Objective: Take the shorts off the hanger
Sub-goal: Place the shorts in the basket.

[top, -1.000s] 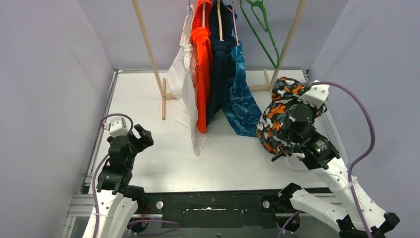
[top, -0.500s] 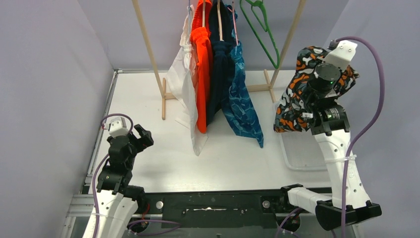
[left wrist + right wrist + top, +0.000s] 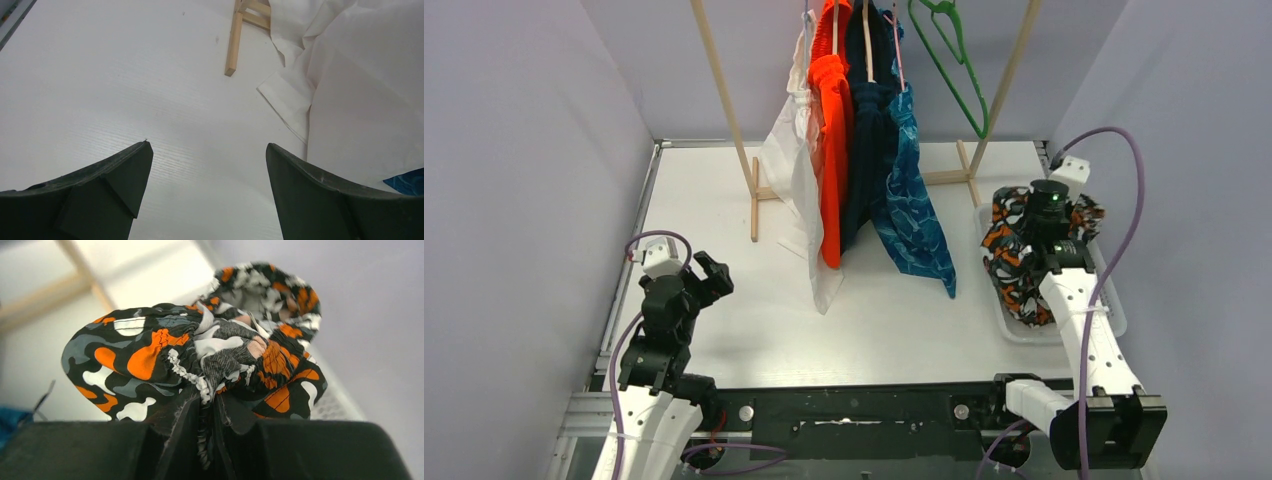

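My right gripper [image 3: 207, 405] is shut on the bunched waistband of the camouflage shorts [image 3: 145, 355]. From above, that gripper [image 3: 1042, 222] points mostly level, toward the back, and the camouflage shorts [image 3: 1012, 270] hang from it over the white tray [image 3: 1118, 322] at the right. An empty green hanger [image 3: 949, 50] hangs on the rail. Still hanging are the white shorts [image 3: 796, 190], orange shorts [image 3: 832, 140], navy shorts [image 3: 869, 140] and blue leaf-patterned shorts [image 3: 914, 220]. My left gripper [image 3: 709, 275] is open and empty over the table at the near left, its jaws [image 3: 207, 150] wide apart.
The wooden rack has slanted legs [image 3: 724, 110] and a foot [image 3: 232, 45] on the white table. The white shorts' hem [image 3: 360, 100] drapes onto the table just right of my left gripper. Grey walls close in on both sides.
My right arm swung the camouflage shorts up to the right, then lowered them toward the tray. The left arm has not moved.
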Robot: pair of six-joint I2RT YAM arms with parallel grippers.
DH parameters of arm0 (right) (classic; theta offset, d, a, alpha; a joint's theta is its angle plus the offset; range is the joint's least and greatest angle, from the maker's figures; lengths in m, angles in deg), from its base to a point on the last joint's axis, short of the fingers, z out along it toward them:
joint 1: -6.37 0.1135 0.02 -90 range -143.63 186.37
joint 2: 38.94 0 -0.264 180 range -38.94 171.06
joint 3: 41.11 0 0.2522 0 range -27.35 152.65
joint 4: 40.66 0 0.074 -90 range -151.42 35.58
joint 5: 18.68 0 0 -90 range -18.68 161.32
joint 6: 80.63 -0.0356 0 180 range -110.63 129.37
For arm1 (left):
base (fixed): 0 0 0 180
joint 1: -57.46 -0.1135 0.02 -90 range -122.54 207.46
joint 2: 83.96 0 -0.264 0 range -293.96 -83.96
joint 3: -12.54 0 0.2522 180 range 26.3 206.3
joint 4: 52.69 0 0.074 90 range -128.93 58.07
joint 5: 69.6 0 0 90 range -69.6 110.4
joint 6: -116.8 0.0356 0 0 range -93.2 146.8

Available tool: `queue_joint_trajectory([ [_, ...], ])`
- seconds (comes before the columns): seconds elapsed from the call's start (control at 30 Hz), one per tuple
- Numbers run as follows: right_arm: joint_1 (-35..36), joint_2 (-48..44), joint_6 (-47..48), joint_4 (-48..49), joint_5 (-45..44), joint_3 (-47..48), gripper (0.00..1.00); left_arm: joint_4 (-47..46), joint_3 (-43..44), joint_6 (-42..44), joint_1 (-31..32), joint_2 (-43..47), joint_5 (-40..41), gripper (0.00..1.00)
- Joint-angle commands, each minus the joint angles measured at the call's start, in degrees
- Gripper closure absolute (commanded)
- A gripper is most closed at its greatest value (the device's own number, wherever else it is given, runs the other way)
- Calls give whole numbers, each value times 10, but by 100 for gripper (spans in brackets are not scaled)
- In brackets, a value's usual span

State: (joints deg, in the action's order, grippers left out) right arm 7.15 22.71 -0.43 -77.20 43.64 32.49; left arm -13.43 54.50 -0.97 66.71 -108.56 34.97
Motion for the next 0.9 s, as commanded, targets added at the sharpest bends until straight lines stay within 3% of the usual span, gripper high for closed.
queue_joint_trajectory([
  [0.0, 2, -9, -106, 11, 112, -53, 100, -29, 3, 10, -3, 5, -5, 15],
  [0.23, 1, -9, -105, 6, 144, -57, 100, -29, 2, 10, -3, 5, -4, 15],
  [0.43, -34, -2, -75, 21, 15, -39, 100, -28, 3, 9, -3, 3, -4, 15],
  [0.57, -123, 34, -84, -20, 57, 6, 100, -28, 3, 9, -3, 4, -4, 15],
  [0.67, -165, 34, -96, 3, 105, -13, 100, -28, 2, 9, -3, 5, -4, 15],
  [0.87, -174, 120, -125, 29, 209, -22, 100, -28, 2, 9, -3, 7, -5, 15],
])
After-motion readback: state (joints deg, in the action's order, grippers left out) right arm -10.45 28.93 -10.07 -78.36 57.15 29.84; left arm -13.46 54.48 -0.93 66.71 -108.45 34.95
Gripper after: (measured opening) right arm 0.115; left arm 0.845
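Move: Straight below the right hand, the basket waits: its middle lies some 22 cm down and about 3 cm back, with no real sideways offset, and the camouflage shorts already hang from the shut fingers over it. The rack's right foot stands about 18 cm ahead and 17 cm to the left, down on the table; the blue shorts hang about 28 cm left and 8 cm ahead, near hand height. From the left hand the basket's middle is roughly 72 cm to the right and 6 cm ahead, 14 cm lower. Dropping fast about 8 cm towards the basket while drifting 4 cm left, the right hand then sweeps some 10 cm to the right over the basket and rises a little, ending about 6 cm lower and 6 cm farther right than it began. The wrist rolls its left side up about 15 degrees and finally swings clockwise; the fingers keep their pinch on the shorts' waistband. ##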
